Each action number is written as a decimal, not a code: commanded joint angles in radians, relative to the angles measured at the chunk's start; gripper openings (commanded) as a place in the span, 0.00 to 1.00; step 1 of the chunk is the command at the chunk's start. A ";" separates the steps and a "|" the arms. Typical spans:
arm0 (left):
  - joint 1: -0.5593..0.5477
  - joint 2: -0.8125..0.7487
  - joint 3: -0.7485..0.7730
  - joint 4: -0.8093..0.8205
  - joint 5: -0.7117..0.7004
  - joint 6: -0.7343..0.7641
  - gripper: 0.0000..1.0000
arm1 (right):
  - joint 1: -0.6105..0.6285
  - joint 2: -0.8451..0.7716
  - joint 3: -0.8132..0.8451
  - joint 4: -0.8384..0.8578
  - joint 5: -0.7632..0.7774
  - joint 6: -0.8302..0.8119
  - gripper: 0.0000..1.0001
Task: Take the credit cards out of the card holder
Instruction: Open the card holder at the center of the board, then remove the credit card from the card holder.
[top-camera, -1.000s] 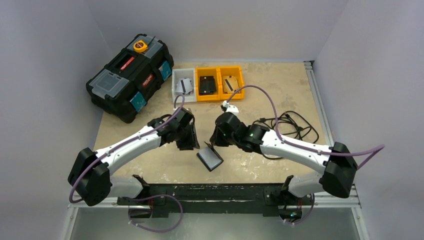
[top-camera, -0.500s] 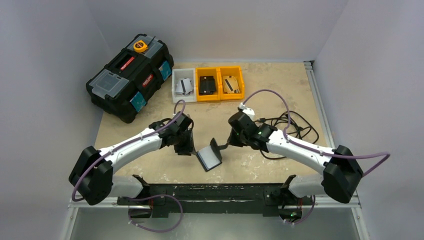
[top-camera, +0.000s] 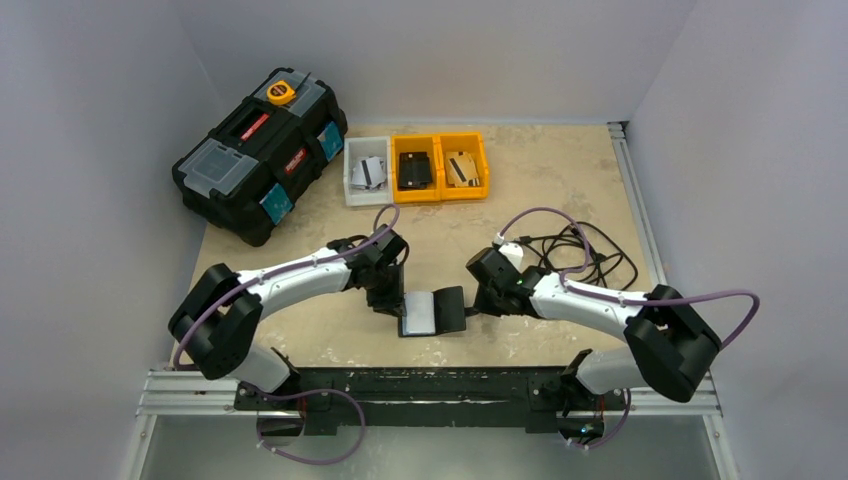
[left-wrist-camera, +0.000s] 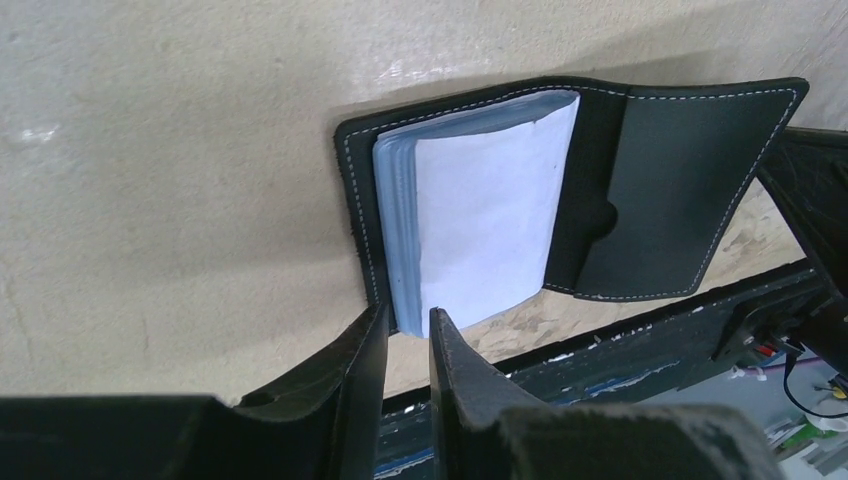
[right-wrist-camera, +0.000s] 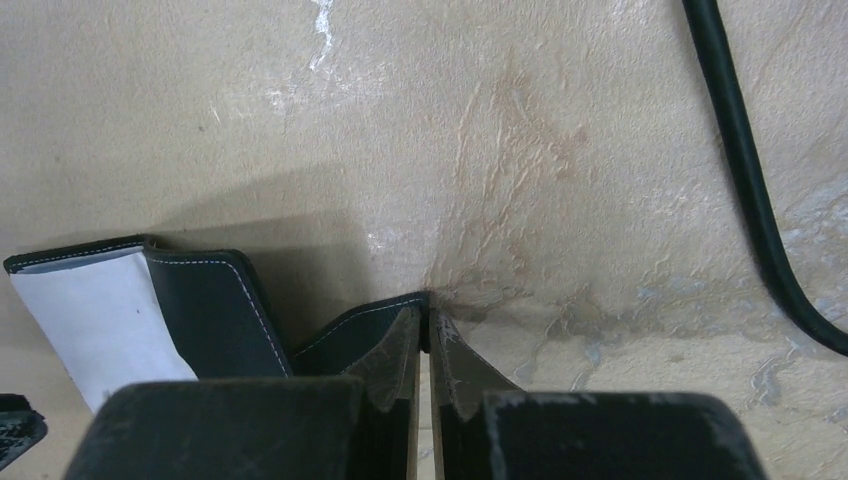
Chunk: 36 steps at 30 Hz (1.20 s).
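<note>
The black card holder (top-camera: 452, 309) lies opened flat near the table's front edge. A stack of pale credit cards (top-camera: 419, 313) rests on its left half. In the left wrist view the credit cards (left-wrist-camera: 490, 215) show bluish edges against the card holder (left-wrist-camera: 690, 190). My left gripper (left-wrist-camera: 408, 322) has a narrow gap between its jaws, and the near corner of the stack sits at its tips. Over in the right wrist view, my right gripper (right-wrist-camera: 428, 322) is shut on the edge of the card holder's (right-wrist-camera: 205, 300) right flap, with the cards (right-wrist-camera: 90, 320) at the far left.
A black toolbox (top-camera: 258, 150) stands at the back left. One white bin (top-camera: 366, 172) and two orange bins (top-camera: 440, 168) hold small parts behind the arms. A black cable (top-camera: 580, 250) coils on the right, also crossing the right wrist view (right-wrist-camera: 740, 170). The front rail (left-wrist-camera: 650, 340) runs just past the card holder.
My right gripper drew the flap rightward and down, so the card holder went from tilted up to open flat. My left gripper slid right to the cards' corner and narrowed its jaws.
</note>
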 joint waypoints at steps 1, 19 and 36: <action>-0.020 0.043 0.053 0.041 0.019 0.008 0.20 | 0.007 0.007 -0.018 -0.008 0.027 0.015 0.00; -0.018 0.033 0.053 0.022 -0.036 -0.006 0.16 | 0.160 -0.144 0.295 -0.164 0.076 -0.054 0.48; 0.091 -0.105 -0.060 0.000 -0.049 -0.017 0.19 | 0.277 0.270 0.424 -0.061 0.072 -0.099 0.64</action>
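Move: Pinching the strap tip of the open card holder, the right hand has the holder's middle about 10 cm to its left, straight across and at about its own height. The white card sleeves in it lie some 13 cm left, likewise level; the black cable coil is roughly 22 cm right and 10 cm farther out. From the left hand, near the holder's left edge, that middle is about 6 cm right, 1 cm ahead and 3 cm lower; the sleeves lie 3 cm right and 1 cm ahead. Letting go of the strap, the right hand opens past half, lifts about 12 cm and arcs left over the flap, then sinks to some 3 cm above its starting height over the holder, about 11 cm left, turning some 15 degrees counter-clockwise. The left hand first eases about 1 cm right and down at the holder's left edge, then withdraws some 4 cm left, rising and edging forward, fingers slightly open. ##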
